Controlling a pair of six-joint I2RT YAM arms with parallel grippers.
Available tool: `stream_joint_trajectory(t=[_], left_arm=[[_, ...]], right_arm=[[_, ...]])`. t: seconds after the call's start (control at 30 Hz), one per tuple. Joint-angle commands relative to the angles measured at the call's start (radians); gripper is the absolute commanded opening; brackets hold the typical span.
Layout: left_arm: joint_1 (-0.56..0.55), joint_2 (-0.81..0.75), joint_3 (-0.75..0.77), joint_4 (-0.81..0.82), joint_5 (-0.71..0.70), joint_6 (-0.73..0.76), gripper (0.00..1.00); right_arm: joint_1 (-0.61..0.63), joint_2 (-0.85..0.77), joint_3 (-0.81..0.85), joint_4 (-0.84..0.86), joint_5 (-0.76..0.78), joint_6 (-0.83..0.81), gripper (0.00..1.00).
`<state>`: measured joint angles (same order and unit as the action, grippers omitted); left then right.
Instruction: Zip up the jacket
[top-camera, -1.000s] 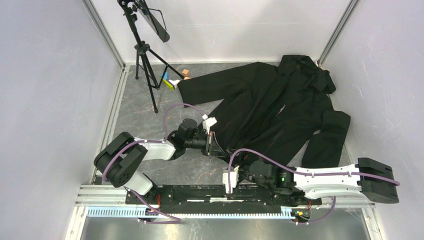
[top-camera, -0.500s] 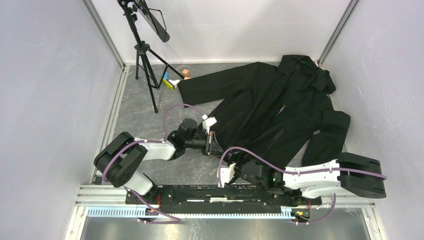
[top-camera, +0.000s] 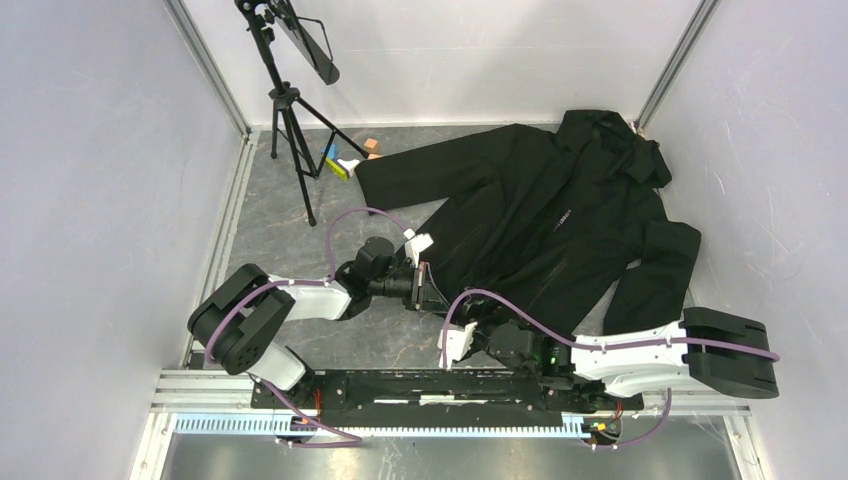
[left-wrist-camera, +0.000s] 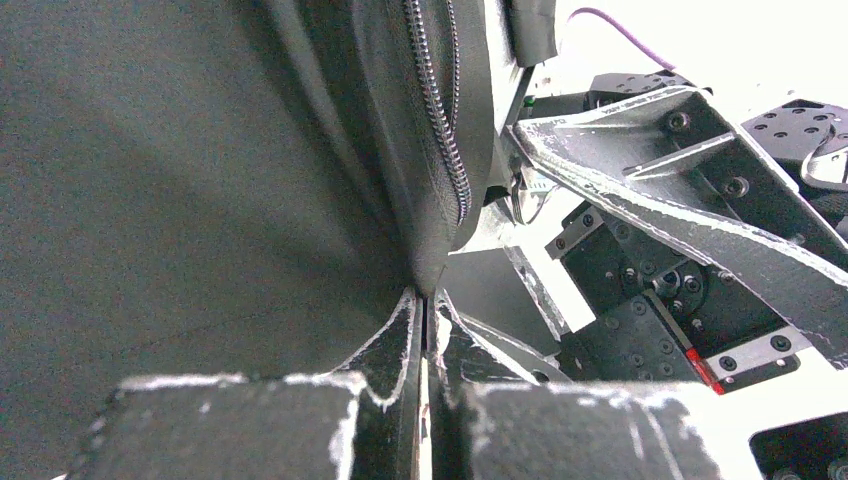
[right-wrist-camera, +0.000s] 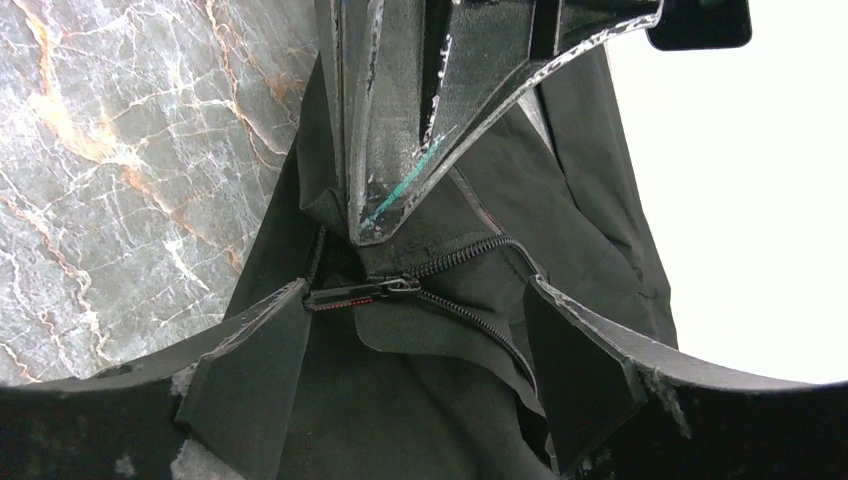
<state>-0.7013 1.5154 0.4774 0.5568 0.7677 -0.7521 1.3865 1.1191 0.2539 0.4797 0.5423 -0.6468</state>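
Note:
The black jacket (top-camera: 560, 220) lies spread on the marbled table, hood at the far right. My left gripper (top-camera: 432, 290) is shut on the jacket's bottom hem (left-wrist-camera: 425, 250) beside the zipper teeth (left-wrist-camera: 440, 110). My right gripper (top-camera: 470, 322) is open just below it. In the right wrist view its fingers (right-wrist-camera: 250, 350) straddle the hem, with the zipper slider (right-wrist-camera: 400, 287) and its red-stitched pull tab (right-wrist-camera: 345, 296) between them. The tab sits close to the left finger. The left gripper's shut fingers (right-wrist-camera: 400, 120) hang just above the slider.
A black tripod (top-camera: 290, 110) with a tilted panel stands at the back left. Small coloured blocks (top-camera: 345, 160) lie by the jacket's left sleeve. White walls and metal rails enclose the table. Bare marble (top-camera: 280, 230) lies left of the jacket.
The right arm has swung left and forward, bringing its open gripper up to the hem under the left gripper. The left gripper has stayed put, holding the hem.

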Motion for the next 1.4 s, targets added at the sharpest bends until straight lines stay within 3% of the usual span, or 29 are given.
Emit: stream_joint_trajectory(t=[0.0,0.37,1.1,1.37], left_arm=[[0.002,-0.022,0.001,0.025,0.031,-0.023,0.02],[0.002,-0.030,0.009,0.002,0.027,-0.007,0.02],[0.002,-0.028,-0.003,0.004,0.027,-0.009,0.02],[0.001,-0.030,-0.002,0.006,0.027,-0.010,0.02]], right_arm=[[-0.004,-0.037,-0.018,0.042,0.029,0.020,0.81],[-0.005,-0.046,-0.013,0.006,-0.010,0.067,0.57],[-0.006,-0.084,-0.013,-0.012,-0.030,0.105,0.40],[-0.006,-0.076,-0.017,-0.005,-0.013,0.107,0.27]])
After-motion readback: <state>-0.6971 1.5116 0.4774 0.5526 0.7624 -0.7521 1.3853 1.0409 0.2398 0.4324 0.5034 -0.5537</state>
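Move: The zip's pull tab lies just inside the right hand's open fingers, next to its left finger: some 2 cm to the hand's left, level fore and aft, and about 1 cm lower. The slider is about 1 cm ahead, 1 cm left and 1 cm below. The hem pinched by the left fingers is about 2 cm ahead, 4 cm left and 1 cm down. From the left hand, the tab lies about 2 cm right and 2 cm back, at nearly its height. The pull tab is being gathered between the right fingers, which narrow from nearly wide open to about a third, not yet shut. Meanwhile the right hand eases back about 1 cm, dips half a centimetre and comes up again slightly above its starting height, the wrist tilting some 5 degrees. The left hand stays put, keeping its pinch on the hem beside the zip's lower end. ##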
